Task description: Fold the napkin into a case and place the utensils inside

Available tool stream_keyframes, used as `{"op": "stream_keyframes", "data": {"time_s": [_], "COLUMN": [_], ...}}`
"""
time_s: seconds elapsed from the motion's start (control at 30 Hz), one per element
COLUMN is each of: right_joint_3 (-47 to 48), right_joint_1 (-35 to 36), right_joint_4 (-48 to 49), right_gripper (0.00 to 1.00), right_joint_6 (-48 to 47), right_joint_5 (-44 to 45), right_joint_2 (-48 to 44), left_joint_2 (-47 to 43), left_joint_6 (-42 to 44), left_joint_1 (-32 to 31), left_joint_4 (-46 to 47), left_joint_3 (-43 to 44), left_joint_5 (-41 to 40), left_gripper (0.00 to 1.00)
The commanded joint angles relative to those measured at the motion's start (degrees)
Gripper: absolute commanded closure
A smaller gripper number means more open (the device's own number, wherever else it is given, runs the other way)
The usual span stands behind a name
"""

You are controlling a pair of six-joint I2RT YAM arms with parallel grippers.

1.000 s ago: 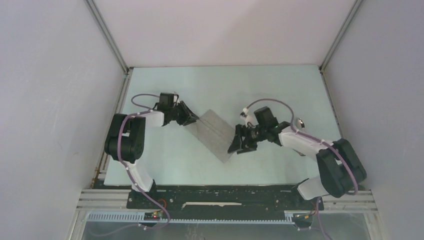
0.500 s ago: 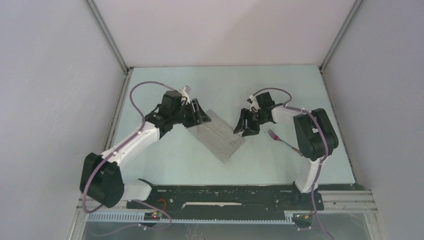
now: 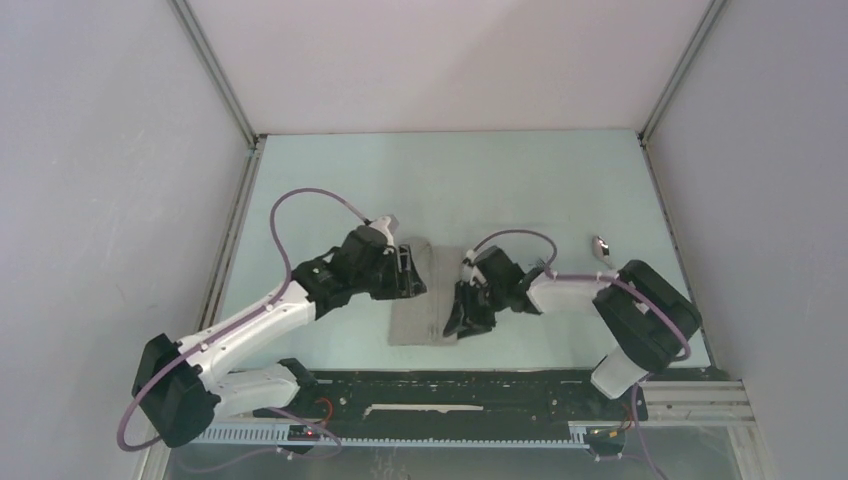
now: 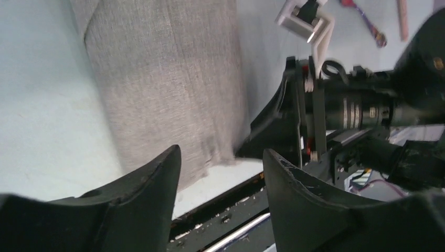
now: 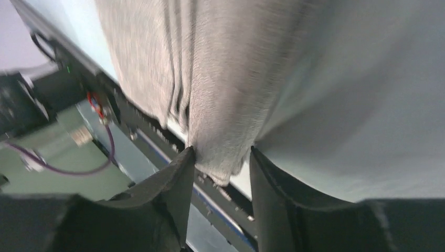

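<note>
The grey-beige napkin (image 3: 415,300), folded into a narrow case, lies lengthwise near the table's front edge. My left gripper (image 3: 408,275) hovers over its left side. In the left wrist view that gripper (image 4: 220,157) stands open with nothing in it, above the cloth (image 4: 162,79). My right gripper (image 3: 463,318) is at the napkin's near right corner. The right wrist view shows its jaws (image 5: 223,157) open but narrow, straddling that corner (image 5: 218,157), and one finger (image 5: 183,173) touches the fabric. A spoon (image 3: 601,245) lies far right. My right arm hides most of the fork in the top view.
The black front rail (image 3: 450,385) runs just below the napkin's near edge, and the corner stops short of it. The right arm's forearm (image 3: 570,290) crosses the table to the right of the cloth. White walls enclose the table.
The napkin has swung from diagonal to lengthwise and slid toward the front edge. My left gripper has opened and let go. My right jaws have narrowed around the near corner.
</note>
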Motion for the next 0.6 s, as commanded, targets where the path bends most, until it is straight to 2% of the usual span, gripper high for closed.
{"op": "stream_keyframes", "data": {"time_s": [0.0, 0.1, 0.17, 0.37, 0.47, 0.57], "right_joint_3": [-2.5, -3.0, -4.1, -7.6, -8.3, -9.2], "right_joint_1": [4.3, -1.6, -7.9, -24.1, -26.8, -26.9], "right_joint_4": [-0.4, -11.6, -17.0, -21.4, -21.6, -20.7], "right_gripper": [0.40, 0.26, 0.24, 0.22, 0.22, 0.21], "right_joint_6": [8.6, 2.8, -0.8, -8.5, -9.6, -9.2], "right_joint_5": [8.9, 18.1, 20.3, 15.5, 13.1, 11.9], "right_joint_2": [-7.8, -15.2, -19.8, -30.7, -33.3, -34.7], "left_joint_2": [2.1, 7.5, 12.8, 35.3, 43.5, 46.7], "left_joint_6": [-4.5, -8.5, -9.3, -8.1, -8.7, -9.6], "left_joint_1": [-10.0, -18.3, -23.6, -32.2, -34.3, -35.0], "left_joint_4": [-3.5, -5.9, -7.8, -23.8, -30.9, -32.7], "left_joint_3": [-0.5, 3.0, 7.1, 28.1, 36.1, 38.3], "left_joint_5": [-11.9, -18.9, -22.3, -26.6, -28.6, -29.7], "left_gripper": [0.34, 0.32, 0.32, 0.33, 0.36, 0.36]}}
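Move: The napkin's near right corner lies about 10 cm to the left hand's right, 6 cm back and some 13 cm below it; the middle of the folded napkin is about 5 cm right and 3 cm ahead, equally far down. From the right hand, low at that corner, the fork's middle is about 22 cm right and 8 cm ahead; the spoon lies roughly 10 cm to the right of the fork and a little farther out. Back, down and to its right, the left hand first draws in and then sweeps some 12 cm across to just above the napkin's near right corner, open, its fingers tipping about 35 degrees to point steeply down. The right hand, opening wide, drags back a little off the napkin edge between its fingers, then swings right and forward towards the fork, rising slightly and turning clockwise. ##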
